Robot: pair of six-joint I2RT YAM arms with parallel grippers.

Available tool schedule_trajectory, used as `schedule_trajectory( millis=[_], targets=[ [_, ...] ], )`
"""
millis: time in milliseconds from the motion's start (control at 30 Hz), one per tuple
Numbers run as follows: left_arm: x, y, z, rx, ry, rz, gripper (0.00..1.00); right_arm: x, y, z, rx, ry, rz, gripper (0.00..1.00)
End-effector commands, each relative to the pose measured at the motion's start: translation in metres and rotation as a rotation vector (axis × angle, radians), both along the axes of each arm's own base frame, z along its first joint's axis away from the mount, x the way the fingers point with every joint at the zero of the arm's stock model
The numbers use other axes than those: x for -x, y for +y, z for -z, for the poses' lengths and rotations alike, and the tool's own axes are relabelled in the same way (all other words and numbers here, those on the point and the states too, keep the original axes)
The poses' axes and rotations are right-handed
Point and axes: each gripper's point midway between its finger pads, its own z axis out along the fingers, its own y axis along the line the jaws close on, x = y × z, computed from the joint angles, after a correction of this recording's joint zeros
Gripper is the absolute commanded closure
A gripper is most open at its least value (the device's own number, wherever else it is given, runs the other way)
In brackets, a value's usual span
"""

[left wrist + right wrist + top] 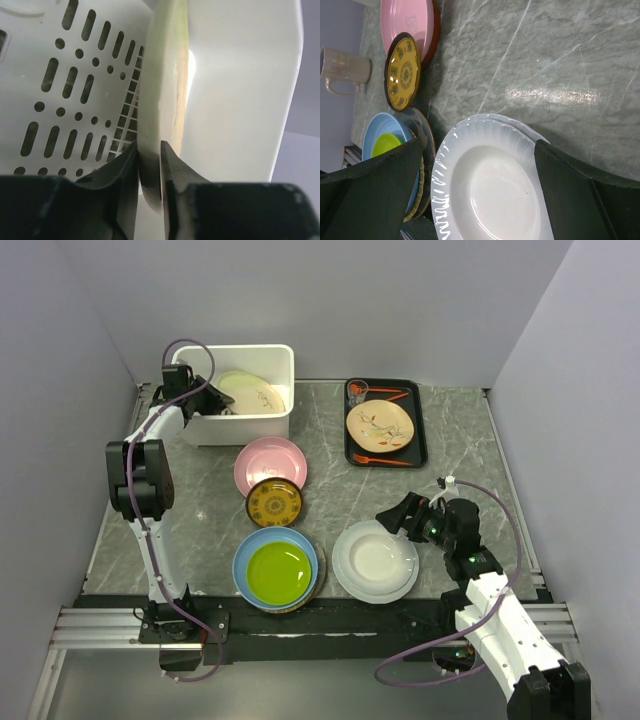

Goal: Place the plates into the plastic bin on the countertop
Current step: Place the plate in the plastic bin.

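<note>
My left gripper [213,406] reaches into the white plastic bin [240,426] at the back left and is shut on the rim of a cream plate [167,75] held on edge beside the bin's wall [240,90]. On the grey countertop [460,440] lie a pink plate [270,462], a small gold-patterned plate [274,503], and a lime green plate [278,572] stacked on a blue plate [245,552]. My right gripper [479,146] hangs open just above the white plate [495,190], one finger to each side of it.
A black tray [420,440] at the back right carries a peach flower-painted plate [380,425] and orange cutlery. A pale mug [342,70] stands beyond the pink plate [407,22]. Grey walls enclose the left, back and right sides.
</note>
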Motion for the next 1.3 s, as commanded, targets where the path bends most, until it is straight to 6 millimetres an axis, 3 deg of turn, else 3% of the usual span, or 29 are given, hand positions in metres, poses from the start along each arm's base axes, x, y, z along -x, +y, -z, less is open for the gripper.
schedule_trajectory(
  millis=[0, 433, 833, 1067, 1233, 1267],
  targets=[
    [-0.018, 0.000, -0.066, -0.009, -0.183, 0.014, 0.69, -0.001, 0.002, -0.004, -0.001, -0.031, -0.010, 0.00],
    [-0.012, 0.013, -0.073, -0.068, -0.195, -0.046, 0.39, 0.003, 0.002, -0.001, -0.006, -0.021, -0.009, 0.00],
    [-0.009, 0.025, -0.075, -0.141, -0.164, -0.090, 0.23, 0.002, 0.001, -0.005, 0.002, -0.029, -0.008, 0.00],
    [-0.004, 0.028, -0.090, -0.268, -0.172, -0.145, 0.06, 0.002, 0.001, -0.005, -0.005, -0.027, -0.008, 0.00],
    [-0.004, 0.034, -0.102, -0.319, -0.192, -0.175, 0.02, 0.002, 0.001, -0.005, -0.005, -0.026, -0.006, 0.00],
    [-0.001, 0.020, -0.108, -0.321, -0.207, -0.156, 0.02, 0.002, 0.001, -0.005, -0.005, -0.026, -0.004, 0.00]
  ],
)
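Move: The left hand already has the plate by its near-left rim inside the bin, whose middle is about 2 cm ahead, 3 right and 1 below. The plate's middle is some 4 cm ahead, 7 right and 3 below. From that hand the pink plate lies roughly 17 cm back, 13 right and 6 lower. From the idle right hand the bin's middle is about 37 cm ahead, 43 left, near level. The left hand opens wide, letting go of the plate, drifting about 2 cm left, then lifting some 4 cm. ##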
